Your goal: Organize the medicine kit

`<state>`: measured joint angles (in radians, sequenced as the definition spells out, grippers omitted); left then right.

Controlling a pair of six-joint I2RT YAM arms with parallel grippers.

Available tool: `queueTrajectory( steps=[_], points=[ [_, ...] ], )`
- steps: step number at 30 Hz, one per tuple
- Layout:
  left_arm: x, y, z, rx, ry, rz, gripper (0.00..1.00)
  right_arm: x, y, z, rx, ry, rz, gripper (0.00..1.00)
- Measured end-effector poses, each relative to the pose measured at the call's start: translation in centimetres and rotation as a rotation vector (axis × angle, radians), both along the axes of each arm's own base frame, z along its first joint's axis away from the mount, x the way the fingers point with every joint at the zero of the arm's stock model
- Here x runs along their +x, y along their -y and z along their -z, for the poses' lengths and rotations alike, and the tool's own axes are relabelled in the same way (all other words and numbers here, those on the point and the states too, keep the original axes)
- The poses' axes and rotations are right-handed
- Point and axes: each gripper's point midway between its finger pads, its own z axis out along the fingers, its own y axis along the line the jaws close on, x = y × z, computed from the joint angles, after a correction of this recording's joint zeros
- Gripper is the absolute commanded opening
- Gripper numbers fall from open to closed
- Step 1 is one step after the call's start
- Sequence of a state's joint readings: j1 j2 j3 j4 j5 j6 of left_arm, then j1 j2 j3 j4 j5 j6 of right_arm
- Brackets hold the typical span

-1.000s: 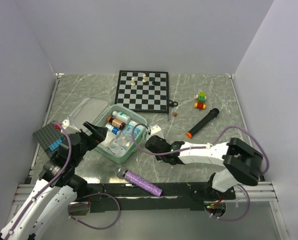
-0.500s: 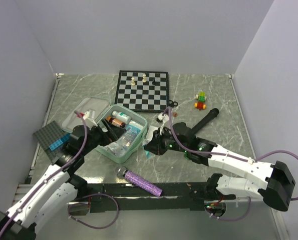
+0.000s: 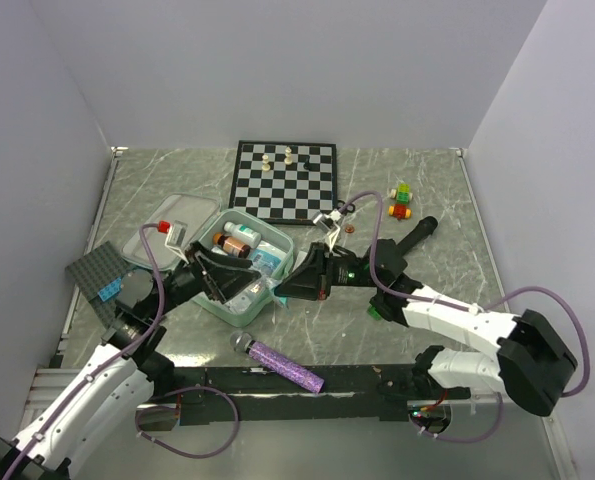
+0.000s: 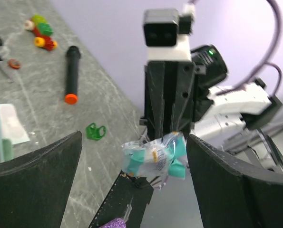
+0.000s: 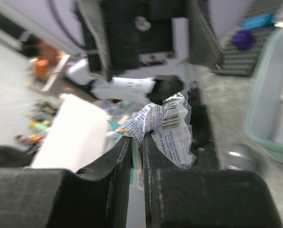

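The medicine kit (image 3: pixel 280 243), a mint-green case, lies open at centre left with bottles and packets inside; its lid (image 3: pixel 167 222) lies flat behind it. My right gripper (image 3: pixel 280 290) is shut on a crumpled clear packet with teal print (image 5: pixel 172 124), held in the air at the kit's near right corner. My left gripper (image 3: pixel 239 283) faces it over the kit's near edge, jaws wide open. In the left wrist view the packet (image 4: pixel 153 159) hangs between my open fingers (image 4: pixel 41 173) without touching either, and the right gripper (image 4: pixel 167 135) grips it from behind.
A chessboard (image 3: pixel 285 180) with a few pieces lies at the back. A black stick with an orange end (image 3: pixel 402 247), coloured bricks (image 3: pixel 402 200) and scissors (image 3: pixel 345 208) lie to the right. A purple glittery stick (image 3: pixel 277 362) lies near the front edge. A dark studded plate (image 3: pixel 95 272) sits at left.
The right arm has lifted the packet and swung it left toward the kit's near corner. The left gripper has turned and moved right, so that its open jaws now stand around the packet.
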<state>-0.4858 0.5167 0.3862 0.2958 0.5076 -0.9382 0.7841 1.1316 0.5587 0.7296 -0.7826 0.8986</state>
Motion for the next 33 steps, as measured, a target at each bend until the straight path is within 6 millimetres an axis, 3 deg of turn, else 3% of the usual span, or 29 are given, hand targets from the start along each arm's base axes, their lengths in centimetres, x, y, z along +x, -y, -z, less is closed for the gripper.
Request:
queueTrajectory(
  steps=[8,17,24,28,31,33],
  points=[
    [-1.9,0.6,0.6,-0.049,0.057,0.111,0.96,-1.2,-0.1,-2.5,0.133,-0.06,-0.142,0.14],
    [-4.1,0.8,-2.0,-0.118,0.178,0.213,0.96,-2.4,0.4,-4.2,0.183,-0.056,-0.211,0.14],
    [-5.3,2.4,-0.8,-0.093,0.144,0.316,0.88,-2.2,0.1,-4.6,0.187,-0.054,-0.215,0.12],
    [-6.1,3.6,-0.4,-0.054,0.132,0.361,0.75,-2.1,0.1,-4.4,0.181,-0.054,-0.211,0.11],
    [-6.3,3.8,-0.7,-0.047,0.147,0.361,0.5,-2.0,0.0,-4.2,0.173,-0.056,-0.208,0.11],
    [-6.0,3.9,-0.8,-0.039,0.156,0.341,0.4,-2.0,0.0,-4.1,0.17,-0.057,-0.207,0.11]
  ],
)
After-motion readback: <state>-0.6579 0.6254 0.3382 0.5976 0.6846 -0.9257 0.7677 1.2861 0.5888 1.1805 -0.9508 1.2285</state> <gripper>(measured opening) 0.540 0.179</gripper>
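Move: The plastic packet is in my right fingers, its free end a couple of centimetres to that hand's left. From my open left hand it lies roughly 5 cm to the right, 4 cm back and slightly lower; from my right hand, my left fingertips are about 7 cm left and 4 cm ahead. Some 25 cm below my left hand are the open green box, about 16 cm ahead and 3 cm left, and the purple microphone, about 6 cm back and 5 cm right. I bring my left hand back about 6 cm and right about 4 cm, turning it some 20 degrees clockwise, until its open fingers straddle the packet's free end; over the last bit I close them about halfway. My right hand keeps its pinch, lifting the packet some 4 cm and drawing it slightly back with a small counter-clockwise turn, then nearly holds still for my left. ##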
